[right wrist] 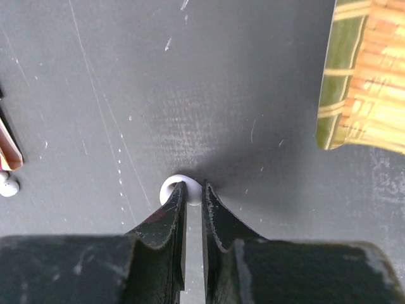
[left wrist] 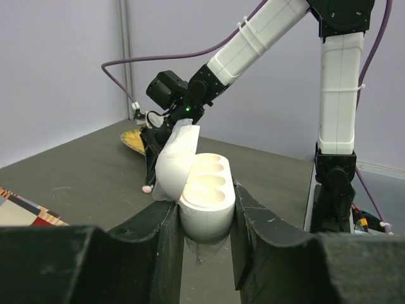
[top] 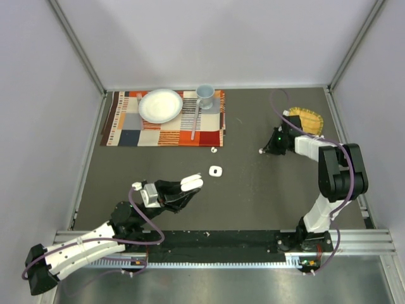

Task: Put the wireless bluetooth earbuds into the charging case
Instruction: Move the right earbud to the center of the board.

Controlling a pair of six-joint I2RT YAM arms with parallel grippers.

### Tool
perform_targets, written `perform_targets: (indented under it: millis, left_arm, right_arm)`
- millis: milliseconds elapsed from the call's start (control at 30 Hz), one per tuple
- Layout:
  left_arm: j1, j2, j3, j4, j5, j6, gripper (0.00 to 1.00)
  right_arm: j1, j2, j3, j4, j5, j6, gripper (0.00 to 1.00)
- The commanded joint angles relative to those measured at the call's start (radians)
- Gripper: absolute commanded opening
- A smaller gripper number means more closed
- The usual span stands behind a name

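The charging case (left wrist: 204, 197) is white, with its lid flipped open to the left and its wells showing empty. My left gripper (left wrist: 205, 218) is shut on its body, holding it off the table, and the case (top: 190, 183) shows at the left-centre in the top view. My right gripper (right wrist: 192, 188) points down at the dark table, jaws closed on a small white earbud (right wrist: 169, 188), part of which bulges past the left fingertip. Top view has that gripper (top: 262, 151) at right of centre. A second earbud (top: 214, 150) lies by the placemat's near edge, and another small white piece (top: 216, 170) lies nearer.
A striped placemat (top: 126, 130) at the back left carries a white plate (top: 149, 114), a cup (top: 205, 95) and a utensil (top: 195, 120). A yellow woven mat (top: 309, 118) lies at the back right, close to the right arm. Grey walls enclose the table.
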State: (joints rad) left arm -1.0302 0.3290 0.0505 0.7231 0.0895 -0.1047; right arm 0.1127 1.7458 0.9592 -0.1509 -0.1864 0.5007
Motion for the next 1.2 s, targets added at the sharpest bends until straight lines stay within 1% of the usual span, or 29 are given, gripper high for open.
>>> perform_targets:
  millis: [0, 133, 267, 400, 500, 567, 700, 800, 833, 867, 1000, 1033, 1067, 1133, 1167]
  left_arm:
    - [-0.004, -0.008, 0.011, 0.024, 0.013, -0.015, 0.00]
    - [-0.004, -0.005, 0.009, 0.032, 0.009, -0.016, 0.00]
    - [-0.004, 0.005, 0.011, 0.039, 0.010, -0.016, 0.00]
    - [-0.004, 0.018, 0.009, 0.052, 0.018, -0.020, 0.00]
    - [-0.004, 0.027, 0.009, 0.059, 0.021, -0.026, 0.00]
    - [-0.004, 0.035, 0.008, 0.065, 0.019, -0.029, 0.00]
    - [-0.004, 0.045, 0.008, 0.079, 0.023, -0.032, 0.00]
    - [-0.004, 0.053, 0.008, 0.082, 0.021, -0.030, 0.00]
    - [-0.004, 0.054, 0.009, 0.085, 0.021, -0.030, 0.00]
    - [-0.004, 0.056, 0.009, 0.087, 0.023, -0.030, 0.00]
    - [-0.004, 0.062, 0.009, 0.088, 0.024, -0.036, 0.00]
    - [-0.004, 0.062, 0.009, 0.090, 0.026, -0.038, 0.00]
    - [-0.004, 0.064, 0.009, 0.090, 0.026, -0.039, 0.00]
    - [-0.004, 0.067, 0.008, 0.093, 0.027, -0.043, 0.00]
    - [-0.004, 0.068, 0.008, 0.096, 0.027, -0.044, 0.00]
  right_arm:
    - [0.001, -0.057, -0.063, 0.002, -0.042, 0.002, 0.00]
    - [0.001, -0.117, -0.126, 0.063, -0.051, 0.018, 0.00]
    - [0.002, -0.212, -0.203, 0.131, -0.068, 0.038, 0.00]
    - [0.005, -0.343, -0.287, 0.143, -0.073, 0.067, 0.00]
    - [0.030, -0.416, -0.333, 0.105, -0.036, 0.111, 0.00]
    - [0.053, -0.433, -0.371, 0.062, 0.007, 0.165, 0.00]
    - [0.094, -0.499, -0.464, 0.056, 0.033, 0.252, 0.00]
    - [0.154, -0.568, -0.511, 0.054, 0.100, 0.302, 0.00]
    - [0.166, -0.589, -0.520, 0.041, 0.157, 0.321, 0.00]
    - [0.180, -0.624, -0.539, 0.039, 0.172, 0.329, 0.00]
    - [0.196, -0.689, -0.589, 0.048, 0.183, 0.361, 0.00]
    - [0.196, -0.693, -0.599, 0.037, 0.203, 0.371, 0.03]
    - [0.199, -0.700, -0.609, 0.033, 0.197, 0.372, 0.09]
    - [0.200, -0.695, -0.623, 0.025, 0.191, 0.371, 0.10]
    - [0.202, -0.690, -0.634, 0.027, 0.162, 0.374, 0.12]
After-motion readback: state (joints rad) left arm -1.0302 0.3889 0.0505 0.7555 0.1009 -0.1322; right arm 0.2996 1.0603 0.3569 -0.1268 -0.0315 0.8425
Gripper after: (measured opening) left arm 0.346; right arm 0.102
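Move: The right hand already pinches the right earbud low over the board; the clear spot it goes to lies about 15 cm back and 2 cm left of it, at nearly the same height. The white box stands some 18 cm left and 10 cm back of this hand, the small white pieces 18 cm left and level with it, the yellow cloth about 17 cm right and 11 cm ahead. From the left hand the spot is roughly 12 cm ahead, 24 cm right and 24 cm below. Keep the right earbud pinched between the right fingertips and carry it straight back towards the bare middle of the board, about 15 cm. Stay low for the first few centimetres, hop up about 3 cm midway, then sink back to nearly the starting height, turning the wrist some 10 degrees clockwise as you arrive. ##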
